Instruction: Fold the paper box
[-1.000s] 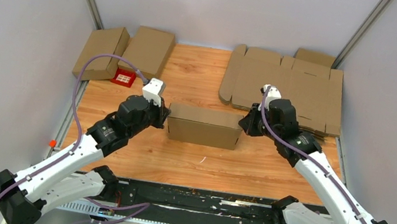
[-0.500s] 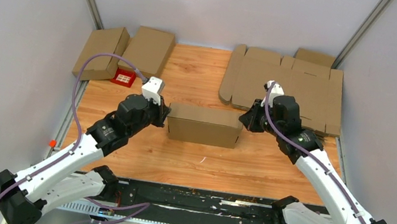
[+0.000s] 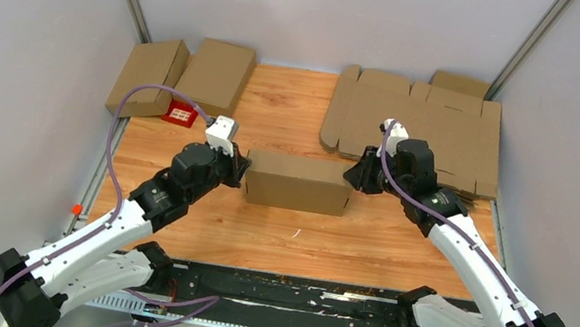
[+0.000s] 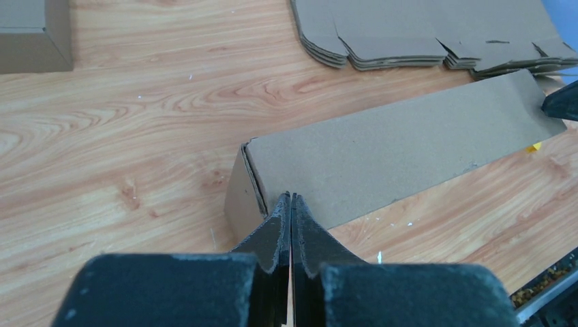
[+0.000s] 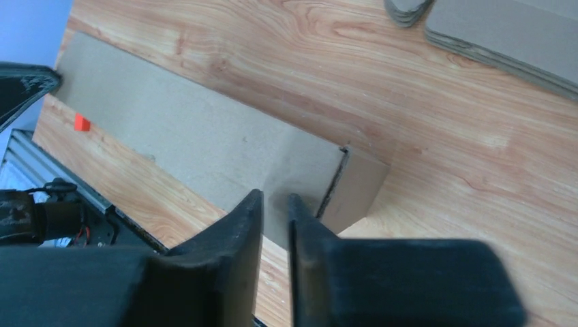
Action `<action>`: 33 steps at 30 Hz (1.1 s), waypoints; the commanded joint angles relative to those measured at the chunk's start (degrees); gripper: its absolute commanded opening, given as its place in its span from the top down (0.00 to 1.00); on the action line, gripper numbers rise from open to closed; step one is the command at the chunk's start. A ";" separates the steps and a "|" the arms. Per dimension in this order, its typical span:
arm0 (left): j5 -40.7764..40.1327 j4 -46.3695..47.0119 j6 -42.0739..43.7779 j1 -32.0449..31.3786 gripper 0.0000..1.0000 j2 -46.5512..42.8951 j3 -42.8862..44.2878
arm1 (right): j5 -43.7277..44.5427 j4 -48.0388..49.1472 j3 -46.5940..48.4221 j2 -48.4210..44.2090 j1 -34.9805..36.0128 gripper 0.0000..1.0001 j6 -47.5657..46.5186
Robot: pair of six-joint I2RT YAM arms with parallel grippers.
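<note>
The paper box [image 3: 299,180] lies closed on the wooden table, a long brown cardboard block between my two arms. My left gripper [image 3: 242,169] is shut, and its tips rest at the top edge of the box's left end [image 4: 245,184], with nothing between them. In the left wrist view the left gripper [image 4: 292,197] shows no gap over the box's lid [image 4: 402,150]. My right gripper [image 3: 351,175] is at the box's right end. In the right wrist view the right gripper [image 5: 274,199] stands slightly open above the box [image 5: 191,143] near its end flap, holding nothing.
A stack of flat unfolded cardboard blanks [image 3: 422,127] lies at the back right. Two finished boxes [image 3: 148,73] [image 3: 217,75] sit at the back left, with a small red item [image 3: 181,115] beside them. The black rail [image 3: 277,287] runs along the near edge.
My right gripper has shifted a little left toward the box's right end, and its jaws have parted slightly. The left gripper stays shut at the left end.
</note>
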 commanded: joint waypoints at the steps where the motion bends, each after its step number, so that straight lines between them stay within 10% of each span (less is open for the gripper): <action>1: -0.35 -5.92 0.99 0.16 1.00 0.37 1.87 | -4.40 -1.90 4.61 -0.06 0.26 0.65 -4.20; 4: -0.45 -10.97 4.55 0.14 0.94 -0.50 7.72 | -5.38 -1.20 5.95 -1.00 0.24 0.46 -4.98; 12: 12.07 -13.91 15.78 0.15 0.01 5.71 19.76 | -1.44 -0.12 2.03 -6.37 0.21 0.19 -5.18; 20: 25.99 -26.36 30.48 -5.02 0.00 30.94 43.19 | 0.71 2.29 -0.86 -18.05 0.24 0.05 -3.77; 33: 20.79 -48.40 47.39 -9.48 0.00 52.78 62.82 | 8.41 -0.22 -3.09 -28.34 0.26 0.04 -5.11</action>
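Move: The closed paper box lies between my hands, which are at its two ends near the front of the top. Its middle is about 11 cm to the right of my left hand and 10 cm to the left of my right, some 2 cm ahead and 5 cm below both. Counted from the left hand, the flat cardboard stack lies some 27 cm ahead and 38 cm right, the red tray 17 cm ahead and 19 cm left, both roughly 10 cm below. My left hand rises off the box's left end by about 9 cm, opening wide, then swings some 14 cm right over the box and sinks back to the height of its top, turning clockwise about 50 degrees and rolling its left side up. My right hand comes away from the right end, fingers spreading wide, and goes up 11 cm, back and right, tipping upward. ##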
